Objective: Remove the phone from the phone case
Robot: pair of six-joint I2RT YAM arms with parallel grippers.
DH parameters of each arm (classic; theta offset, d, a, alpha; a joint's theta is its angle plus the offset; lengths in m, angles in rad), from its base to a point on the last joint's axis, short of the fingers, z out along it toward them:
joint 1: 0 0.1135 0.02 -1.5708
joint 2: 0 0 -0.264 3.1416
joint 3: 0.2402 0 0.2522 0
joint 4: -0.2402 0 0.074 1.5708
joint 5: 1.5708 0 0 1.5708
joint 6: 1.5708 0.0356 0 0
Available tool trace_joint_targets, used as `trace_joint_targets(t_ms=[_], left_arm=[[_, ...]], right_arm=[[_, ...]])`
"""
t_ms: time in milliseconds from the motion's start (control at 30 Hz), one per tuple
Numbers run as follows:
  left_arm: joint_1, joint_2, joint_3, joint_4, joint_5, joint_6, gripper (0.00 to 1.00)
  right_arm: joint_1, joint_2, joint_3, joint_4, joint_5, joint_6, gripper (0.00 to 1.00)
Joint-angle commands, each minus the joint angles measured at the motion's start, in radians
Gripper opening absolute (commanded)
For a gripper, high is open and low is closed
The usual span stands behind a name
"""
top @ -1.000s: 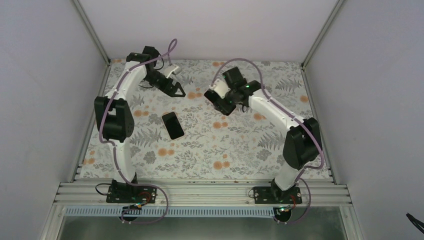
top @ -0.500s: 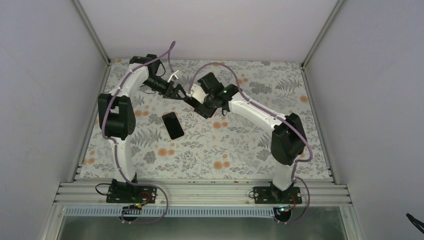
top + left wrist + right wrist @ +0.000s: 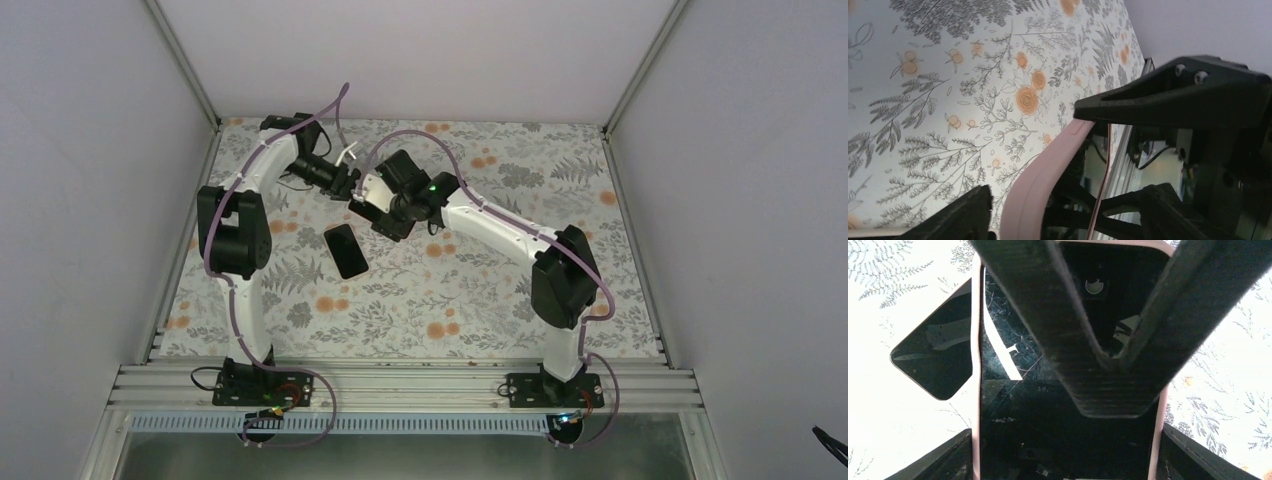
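Note:
My right gripper [image 3: 368, 203] is shut on the phone case [image 3: 976, 390], a pink case held by its two long sides above the back of the table. The phone [image 3: 1048, 440] sits in it, its glossy black face turned to the right wrist camera. My left gripper [image 3: 350, 188] meets it from the left and is open. Its jaws straddle the far end of the case, one ribbed finger [image 3: 1083, 355] across the phone's face. In the left wrist view the pink case edge [image 3: 1038, 175] runs curved between my own fingers, a small gap on the left side.
A second flat black phone-shaped slab [image 3: 346, 250] lies on the floral table just in front of the two grippers and shows beside the case [image 3: 933, 362]. White walls close in the table at back and sides. The right gripper's finger [image 3: 1173, 95] fills the left wrist view's upper right.
The right arm swung left with the case toward the left gripper. The left gripper moved in to meet it and its jaws narrowed around the case's end. The black slab stayed put.

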Motion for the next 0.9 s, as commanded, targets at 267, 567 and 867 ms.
trace_joint_targets(t_ms=[267,567,867], left_arm=[[0.0,-0.027,-0.055,-0.008,0.085,0.032,0.34],[-0.002,-0.077,-0.04,-0.008,0.148,0.051,0.02],[-0.008,-0.248,-0.125,-0.008,-0.046,0.305,0.02]], right_arm=[[0.012,-0.009,0.034,0.081,0.03,0.002,0.6],[0.0,-0.029,0.006,0.036,-0.003,-0.021,1.0],[-0.298,-0.109,0.025,-0.366,-0.592,-0.324,1.0]])
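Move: The right hand already holds the cased phone by its sides, the case's middle about 2 cm ahead and 3 cm left of its fingers. From the left hand, open around the case's other end, that middle lies roughly 5 cm right, 3 cm back and 2 cm down. The second phone lies on the table, about 9 cm back, 2 cm left and 16 cm below the left hand, or some 4 cm back and 11 cm left of the right. The left fingers close on the near end of the cased phone and pinch it across its thickness while the right hand holds still. The right fingers then open off its sides and that hand pulls away about 5 cm to the right, tilting slightly; the left, keeping its pinch, rises some 3 cm and draws back about 2 cm. ##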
